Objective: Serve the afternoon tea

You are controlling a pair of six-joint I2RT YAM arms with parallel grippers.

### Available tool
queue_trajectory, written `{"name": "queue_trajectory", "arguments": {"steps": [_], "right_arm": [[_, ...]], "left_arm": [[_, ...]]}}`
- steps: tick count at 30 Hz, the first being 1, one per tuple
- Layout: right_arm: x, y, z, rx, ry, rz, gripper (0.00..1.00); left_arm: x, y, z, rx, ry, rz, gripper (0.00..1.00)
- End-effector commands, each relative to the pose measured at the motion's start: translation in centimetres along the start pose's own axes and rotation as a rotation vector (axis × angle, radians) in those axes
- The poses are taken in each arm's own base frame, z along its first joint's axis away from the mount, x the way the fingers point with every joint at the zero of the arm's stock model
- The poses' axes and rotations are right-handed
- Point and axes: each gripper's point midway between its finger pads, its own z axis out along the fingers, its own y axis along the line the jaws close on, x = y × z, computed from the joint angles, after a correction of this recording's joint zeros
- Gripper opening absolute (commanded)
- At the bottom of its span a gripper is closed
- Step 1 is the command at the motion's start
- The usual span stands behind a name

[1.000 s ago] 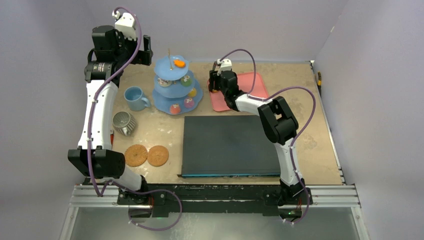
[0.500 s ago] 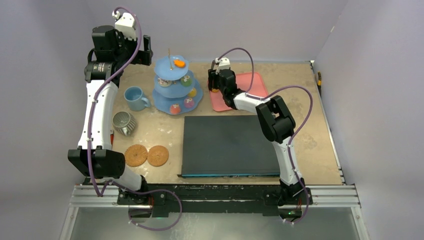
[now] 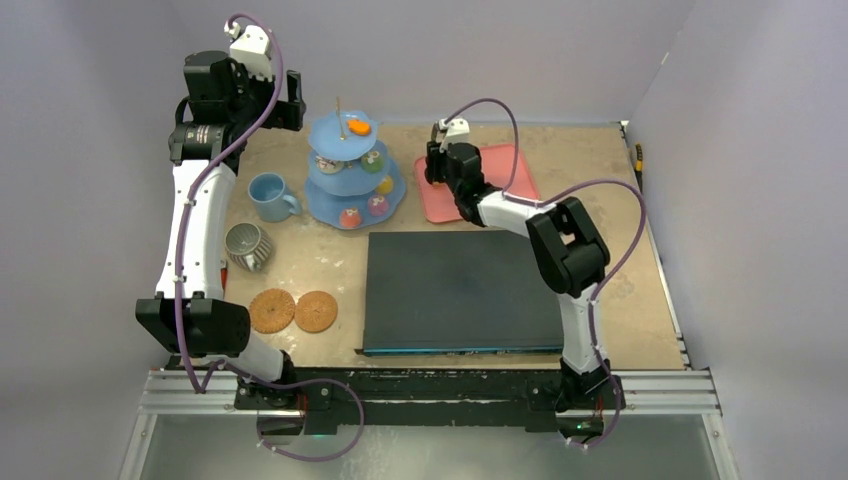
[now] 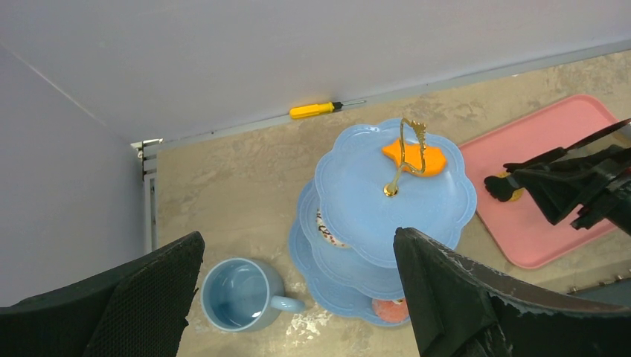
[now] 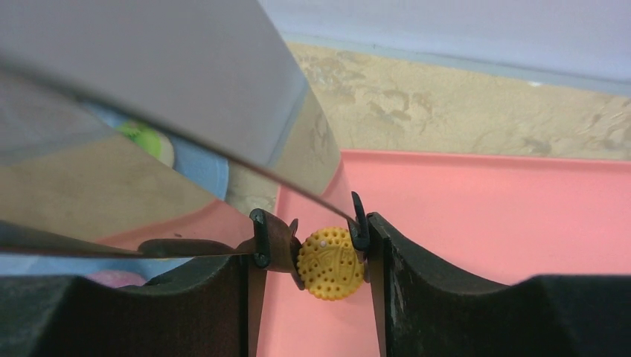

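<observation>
The light-blue three-tier stand [image 3: 345, 197] [image 4: 357, 193] carries an orange cake [image 3: 360, 128] [image 4: 420, 156] on top and several cakes on its lower tiers. A light-blue mug [image 3: 268, 196] [image 4: 238, 294] stands to its left. My left gripper [image 3: 290, 105] [image 4: 298, 290] hangs open high above the mug and stand. My right gripper [image 3: 438, 165] [image 5: 311, 260] is shut on the metal tongs [image 5: 223, 149]. The tongs' black tips pinch a yellow round cake [image 5: 331, 262] just over the left end of the pink tray [image 3: 500, 170] [image 5: 484, 208].
A black board [image 3: 460, 290] lies at the front centre. Two round brown discs [image 3: 272, 310] and a grey ribbed cup [image 3: 247, 246] sit at the front left. A yellow screwdriver [image 4: 312, 110] lies along the far wall.
My right gripper has squeezed the tongs narrower, bringing their tips onto the yellow cake, and the arm has shifted slightly right. The left arm has not moved.
</observation>
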Motion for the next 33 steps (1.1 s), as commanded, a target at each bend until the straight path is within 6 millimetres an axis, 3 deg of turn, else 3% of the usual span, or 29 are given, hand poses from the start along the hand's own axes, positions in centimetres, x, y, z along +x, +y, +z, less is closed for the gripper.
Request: {"name": "queue_trajectory", "arguments": {"steps": [1, 9, 13, 18, 23, 33], "right_arm": [[-9.8, 1.5, -3.8, -0.045, -0.224, 0.033, 0.44], [-14.6, 6.7, -9.7, -0.174, -0.321, 0.038, 0.43], [-18.3, 9.1, -12.6, -0.235, -0.392, 0.051, 0.43], [-21.4, 13.4, -14.8, -0.338, -0.443, 0.045, 0.44], [-22.6, 17.3, -14.2, -0.412, -0.453, 0.031, 0.44], [-22.4, 20.0, -10.7, -0.436, -0.447, 0.037, 0.44]], "left_arm": [[-1.9, 0.1, -0.9, 0.0, -0.06, 0.016, 0.99], [-2.0, 0.2, -1.0, -0.004, -0.061, 0.021, 0.99], [-1.9, 0.0, -1.0, 0.002, -0.06, 0.016, 0.99], [-2.0, 0.1, -1.3, 0.0, -0.065, 0.017, 0.99], [-2.1, 0.0, -1.5, 0.002, -0.067, 0.017, 0.99], [-2.2, 0.1, -1.6, -0.003, -0.072, 0.023, 0.99]]}}
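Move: The right hand already has the yellow biscuit pinched in the tongs at the pink tray; the blue stand's top tier, where it is headed, lies about 20 cm to its left, 5 cm back and 15 cm higher. The orange fish sits some 17 cm left, 3 cm back, 16 cm up; the gold handle rises from the tier's centre, its middle about 20 cm up. From the idle left hand the top tier lies roughly 7 cm ahead, 9 cm right and 11 cm below. Keeping its squeeze on the tongs and the biscuit between their tips, the right hand climbs about 25 cm from the tray, drawing back some 11 cm as it rises and then swinging about 15 cm left towards the stand's top tier. The fingers tip up by some 20 degrees and turn about as far counter-clockwise, with the hand's left side lifting a little; at the end it eases slightly forward and starts down, the biscuit over the tier's right part. ##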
